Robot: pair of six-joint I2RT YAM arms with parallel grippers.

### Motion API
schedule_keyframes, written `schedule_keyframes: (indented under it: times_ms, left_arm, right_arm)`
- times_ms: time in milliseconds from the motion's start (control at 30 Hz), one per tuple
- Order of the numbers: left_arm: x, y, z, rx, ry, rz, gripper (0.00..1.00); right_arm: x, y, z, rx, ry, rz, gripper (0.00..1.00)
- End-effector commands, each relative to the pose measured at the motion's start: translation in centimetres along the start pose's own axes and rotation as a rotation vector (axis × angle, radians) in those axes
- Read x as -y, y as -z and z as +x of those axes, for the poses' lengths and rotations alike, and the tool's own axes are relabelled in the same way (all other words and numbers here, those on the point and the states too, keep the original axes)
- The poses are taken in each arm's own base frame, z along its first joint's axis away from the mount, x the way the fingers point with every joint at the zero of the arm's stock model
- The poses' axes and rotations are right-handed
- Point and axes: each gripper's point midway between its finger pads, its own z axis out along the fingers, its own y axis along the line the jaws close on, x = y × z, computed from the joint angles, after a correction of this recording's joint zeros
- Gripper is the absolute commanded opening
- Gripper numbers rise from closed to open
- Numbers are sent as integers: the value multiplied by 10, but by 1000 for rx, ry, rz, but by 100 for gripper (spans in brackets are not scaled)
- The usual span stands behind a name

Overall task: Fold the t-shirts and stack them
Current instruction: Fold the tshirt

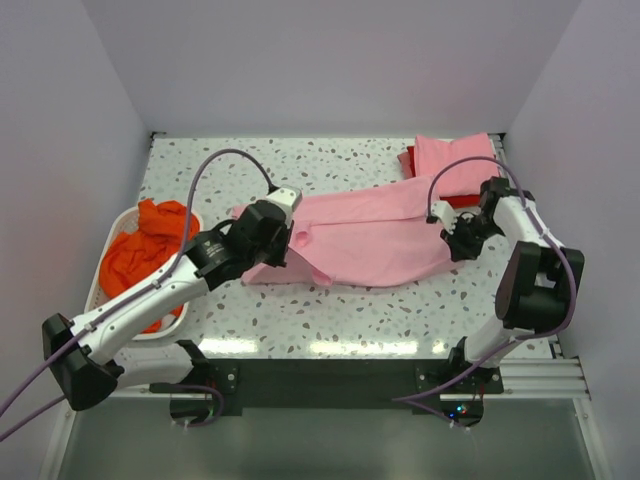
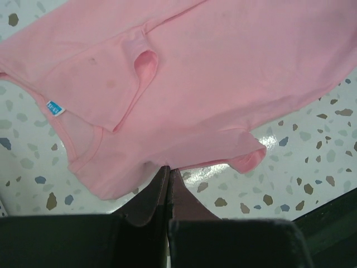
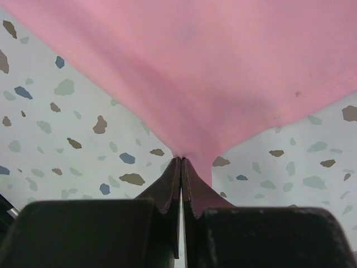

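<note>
A light pink t-shirt [image 1: 370,235] lies stretched across the middle of the table, partly lifted between both arms. My left gripper [image 1: 283,245] is shut on its collar-side edge [image 2: 169,167]; a small label [image 2: 54,108] shows by the neckline. My right gripper [image 1: 455,245] is shut on the opposite edge, the cloth [image 3: 223,72] pulled to a point at its tips [image 3: 181,158]. A folded pink shirt [image 1: 455,160] rests on a red one [image 1: 409,158] at the back right. An orange shirt [image 1: 140,255] sits crumpled in the basket.
A white laundry basket [image 1: 113,232] stands at the table's left edge beside my left arm. White walls close in the back and both sides. The speckled tabletop [image 1: 330,310] shows in front of the pink shirt.
</note>
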Motion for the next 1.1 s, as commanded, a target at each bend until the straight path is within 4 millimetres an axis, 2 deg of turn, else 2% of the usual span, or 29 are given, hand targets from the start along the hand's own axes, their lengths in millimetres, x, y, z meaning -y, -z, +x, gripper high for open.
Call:
schedule_keyframes:
  times_ms: [0, 200, 367, 500, 633, 800, 1067]
  left_arm:
    - [0, 2, -47, 126, 1, 10, 0]
    - [-14, -10, -61, 139, 10, -16, 0]
    - [-35, -23, -68, 137, 24, -50, 0]
    - [-54, -39, -75, 125, 41, -73, 0]
    - [-63, -55, -81, 109, 37, -83, 0]
    - [-69, -74, -81, 68, 29, -94, 0]
    - [-85, -88, -74, 21, 24, -131, 0]
  right_arm:
    - [8, 6, -18, 52, -13, 16, 0]
    - [26, 3, -27, 64, -29, 55, 0]
    - [48, 1, -34, 70, -67, 99, 0]
    - [64, -1, -40, 77, -93, 127, 0]
    - [78, -6, -48, 88, -106, 149, 0]
    - [87, -15, -60, 107, -128, 160, 0]
    - [103, -21, -64, 108, -151, 188, 0]
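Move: Both hands already pinch the pink t-shirt's near side, the left some 17 cm above the table, the right about 6. The folded strip's left end lies roughly 15 cm ahead and 7 cm left of the left hand, with the collar label about 7 cm ahead and 10 cm left. For the right hand, the strip's right end is about 18 cm ahead and 9 cm left, and the shirt stack some 27 cm straight ahead. Both hands keep their pinch, carrying the shirt's near side forward 10–12 cm towards the folded strip, left finally sinking. ##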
